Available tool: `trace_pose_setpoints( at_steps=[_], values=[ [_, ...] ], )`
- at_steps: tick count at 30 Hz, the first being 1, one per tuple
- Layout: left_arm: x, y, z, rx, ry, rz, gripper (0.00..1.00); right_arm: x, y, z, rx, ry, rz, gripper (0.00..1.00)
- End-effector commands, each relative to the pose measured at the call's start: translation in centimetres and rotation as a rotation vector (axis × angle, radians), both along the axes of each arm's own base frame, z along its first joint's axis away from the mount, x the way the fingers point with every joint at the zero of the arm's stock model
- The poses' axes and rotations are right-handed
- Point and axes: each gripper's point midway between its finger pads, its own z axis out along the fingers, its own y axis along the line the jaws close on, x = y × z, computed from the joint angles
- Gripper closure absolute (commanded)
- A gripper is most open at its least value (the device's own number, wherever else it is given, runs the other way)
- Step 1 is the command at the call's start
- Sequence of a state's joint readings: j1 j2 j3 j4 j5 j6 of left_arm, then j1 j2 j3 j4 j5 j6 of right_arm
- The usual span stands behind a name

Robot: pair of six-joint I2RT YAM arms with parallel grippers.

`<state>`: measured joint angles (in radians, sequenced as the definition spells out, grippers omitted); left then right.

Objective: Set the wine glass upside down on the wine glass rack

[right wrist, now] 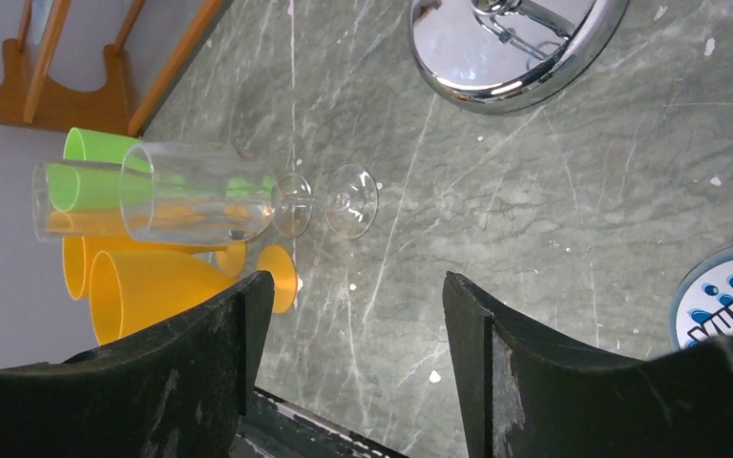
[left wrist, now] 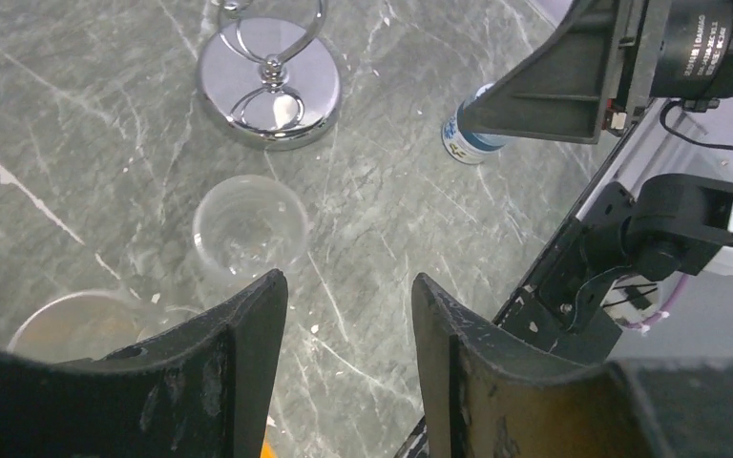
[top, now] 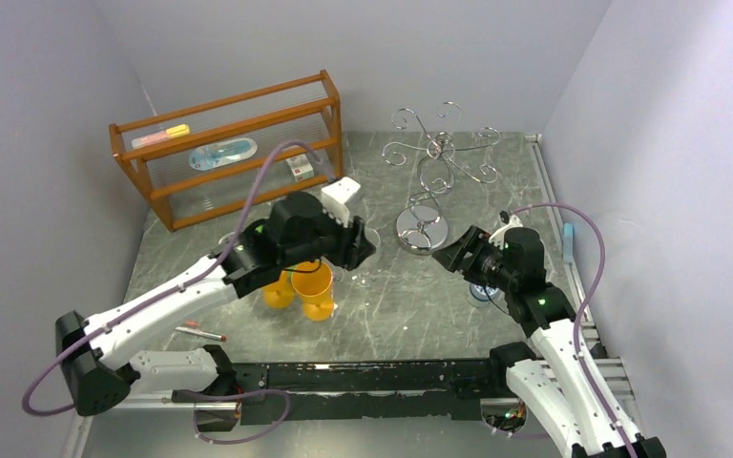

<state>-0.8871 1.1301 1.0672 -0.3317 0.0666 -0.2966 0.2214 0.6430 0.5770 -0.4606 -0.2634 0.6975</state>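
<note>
Two clear wine glasses stand upright on the grey marble table. In the left wrist view the nearer one [left wrist: 248, 229] is just ahead of my left gripper [left wrist: 348, 281], and the second [left wrist: 76, 324] is at lower left. In the right wrist view they overlap [right wrist: 200, 196] and appear sideways, with a round foot [right wrist: 351, 200] showing. The chrome wine glass rack [top: 439, 162] stands at the back, and its shiny round base shows in both wrist views [left wrist: 269, 81] [right wrist: 515, 48]. My left gripper [top: 363, 246] is open and empty. My right gripper [top: 447, 256] [right wrist: 358, 281] is open and empty, facing the glasses.
Orange plastic glasses [top: 305, 286] stand under the left arm, with a green cup [right wrist: 91, 162] behind the clear glasses. An orange-brown wooden shelf [top: 229, 148] stands at back left. A blue-and-white round object [right wrist: 725, 296] sits by the right arm. A red pen [top: 200, 333] lies at front left.
</note>
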Motion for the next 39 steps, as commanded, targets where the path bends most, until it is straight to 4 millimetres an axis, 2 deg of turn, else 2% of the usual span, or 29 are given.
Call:
trace_pose_setpoints(
  at_steps=[1,4,6,9,12,19,24,27,29,33,39],
  values=[
    [0.6,-1.6,-0.8,0.128,-0.075,0.06,0.45,0.3,0.0,-0.6,0.015,0.009,-0.012,0.3],
    [0.7,-3.0,-2.2,0.201,-0.087,0.07,0.45,0.3,0.0,-1.0,0.021,0.026,-0.029,0.3],
    [1.4,-3.2,-2.7,0.232,-0.088,0.115,0.46,0.4,0.0,-1.4,0.031,0.037,-0.036,0.3],
    [2.6,-3.3,-2.9,0.257,-0.101,0.17,0.43,0.2,0.3,-1.9,0.054,0.052,-0.035,0.31],
    [2.8,-4.1,-2.9,0.279,-0.109,0.136,0.43,0.1,0.4,-2.1,0.068,0.06,-0.037,0.3],
    [2.3,-4.3,-6.9,0.423,-0.01,0.105,0.52,0.1,0.1,-2.1,0.058,0.06,-0.055,0.3],
    [2.7,-4.1,-8.3,0.491,0.005,0.118,0.55,0.0,0.1,-2.1,0.066,0.062,-0.055,0.31],
    [2.6,-4.0,-8.9,0.503,0.011,0.108,0.6,0.0,0.1,-2.0,0.063,0.063,-0.056,0.31],
    [2.5,-3.9,-9.2,0.509,0.012,0.105,0.67,-0.1,0.0,-1.9,0.063,0.064,-0.061,0.31],
    [2.3,-3.8,-8.8,0.506,-0.005,0.077,0.93,-0.2,0.0,-1.9,0.083,0.084,-0.081,0.32],
    [0.8,-4.8,-6.6,0.388,-0.057,-0.013,0.95,-0.8,0.8,-2.7,0.194,0.156,-0.114,0.32]
  ],
)
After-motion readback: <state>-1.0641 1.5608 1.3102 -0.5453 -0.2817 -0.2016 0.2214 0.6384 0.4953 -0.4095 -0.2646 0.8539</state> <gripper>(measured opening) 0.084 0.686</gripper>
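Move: The clear wine glass nearest the rack stands about 5 cm ahead of the left hand and 3 cm to its right, its middle roughly 16 cm lower. The second clear glass is some 9 cm to the left of it and 1 cm farther out; the near orange glass 11 cm left of it and 8 cm nearer. The rack's base lies about 16 cm ahead and 18 cm right of the left hand. From the right hand the glass is some 16 cm left, 4 cm ahead. Bring the half-open left gripper down about 9 cm to the near right side of the clear glass's rim, first drifting some 4 cm right and then a little forward, while tipping the fingers about 30 degrees more steeply down. Finish the descent nearly straight down, then close the fingers across the glass wall, one inside the bowl and one outside, so they pinch the rim. ##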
